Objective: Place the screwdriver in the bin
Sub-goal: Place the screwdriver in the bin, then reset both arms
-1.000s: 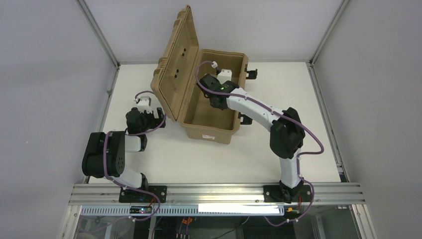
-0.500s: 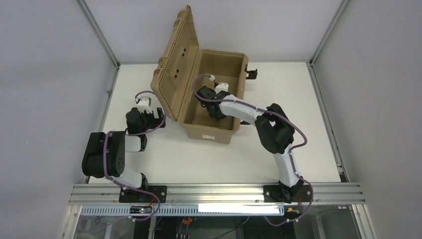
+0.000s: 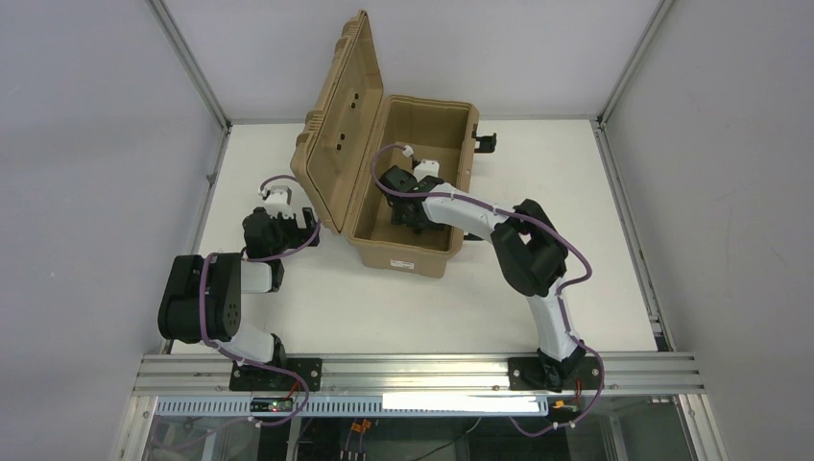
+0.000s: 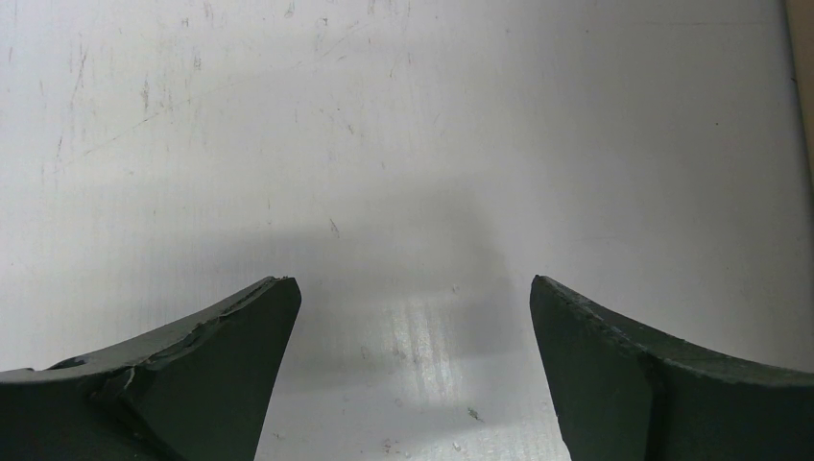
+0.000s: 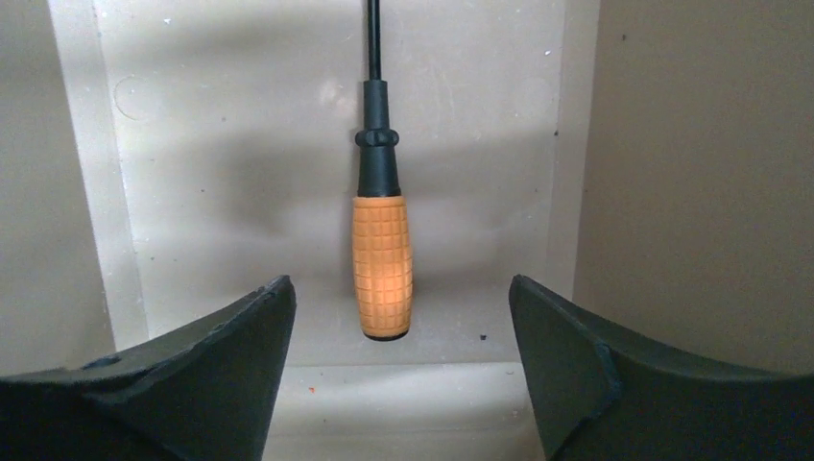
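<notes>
The screwdriver point(image 5: 382, 264), orange grid-patterned handle with a black collar and thin black shaft, lies on the floor of the bin point(image 5: 240, 144). My right gripper point(image 5: 400, 281) is open just above it, and the handle end rests between the two fingers without touching either. In the top view the right gripper point(image 3: 408, 213) reaches down inside the tan bin point(image 3: 403, 257), whose ribbed lid point(image 3: 341, 115) stands open on the left; the screwdriver is hidden there by the wrist. My left gripper point(image 4: 413, 281) is open over bare white table, left of the bin point(image 3: 291, 226).
The bin's tan walls point(image 5: 691, 173) close in on both sides of the right gripper. A black latch point(image 3: 487, 142) sticks out at the bin's far right end. The white table point(image 3: 432, 307) is fenced by metal posts and grey walls.
The right arm folded and dropped lower into the bin, toward its front end. Its jaws have spread, and the screwdriver now lies free on the bin floor. The left arm stayed still.
</notes>
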Controlling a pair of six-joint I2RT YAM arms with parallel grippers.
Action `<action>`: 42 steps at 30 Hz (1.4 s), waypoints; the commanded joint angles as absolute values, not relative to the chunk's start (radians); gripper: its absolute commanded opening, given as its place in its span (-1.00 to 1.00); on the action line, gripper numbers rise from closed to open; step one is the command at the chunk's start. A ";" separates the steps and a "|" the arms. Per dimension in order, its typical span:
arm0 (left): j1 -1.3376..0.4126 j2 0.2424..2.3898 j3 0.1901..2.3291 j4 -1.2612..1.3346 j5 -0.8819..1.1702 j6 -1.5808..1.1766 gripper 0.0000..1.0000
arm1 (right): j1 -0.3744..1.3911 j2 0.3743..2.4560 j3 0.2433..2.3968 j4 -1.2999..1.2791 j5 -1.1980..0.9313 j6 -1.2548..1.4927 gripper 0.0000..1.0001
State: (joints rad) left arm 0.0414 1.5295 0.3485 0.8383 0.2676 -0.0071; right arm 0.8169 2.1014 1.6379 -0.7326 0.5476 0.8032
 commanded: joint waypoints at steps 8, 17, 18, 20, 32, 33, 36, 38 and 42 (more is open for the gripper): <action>0.054 1.511 0.345 0.888 0.284 0.002 0.98 | 0.819 2.009 1.842 -0.888 0.611 0.767 0.99; 0.055 1.511 0.345 0.888 0.284 0.002 0.98 | 0.821 1.991 2.019 -1.000 0.635 0.681 0.99; 0.054 1.511 0.345 0.888 0.283 0.002 0.98 | 0.821 1.982 2.033 -1.006 0.634 0.664 0.99; 0.054 1.511 0.345 0.888 0.284 0.002 0.98 | 0.821 1.958 2.059 -1.010 0.635 0.633 0.99; 0.054 1.511 0.345 0.888 0.284 0.002 0.98 | 0.818 1.876 2.248 -1.089 0.611 0.434 0.99; 0.054 1.511 0.345 0.888 0.284 0.003 0.98 | 0.817 1.876 2.271 -1.111 0.608 0.415 0.99; 0.054 1.511 0.345 0.888 0.284 0.002 0.98 | 0.811 1.864 2.295 -1.135 0.577 0.344 0.99; 0.054 1.511 0.345 0.888 0.284 0.002 0.98 | 0.798 1.833 2.275 -1.129 0.549 0.294 0.99; 0.054 1.511 0.345 0.888 0.284 0.003 0.98 | 0.733 1.747 2.216 -1.118 0.442 0.238 0.99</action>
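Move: The right hand is low inside the bin. The screwdriver lies loose on the bin floor, its middle some 4 cm ahead, 1 cm left and 3 cm below, with the orange handle between and just under the fingertips. The bin's middle is about 8 cm ahead, 2 cm left and slightly higher; its near latch is some 11 cm right, level fore-and-aft. From the left hand the screwdriver lies about 30 cm right, 2 cm ahead. Already free of the orange handle, the right fingers spread the rest of the way to wide open while the hand lifts up out of the bin, about 28 cm, away from the screwdriver. The wrist tips its fingers upward by just under 20 degrees and turns about 15 degrees counter-clockwise, and the climb slows to almost nothing above the rim. ##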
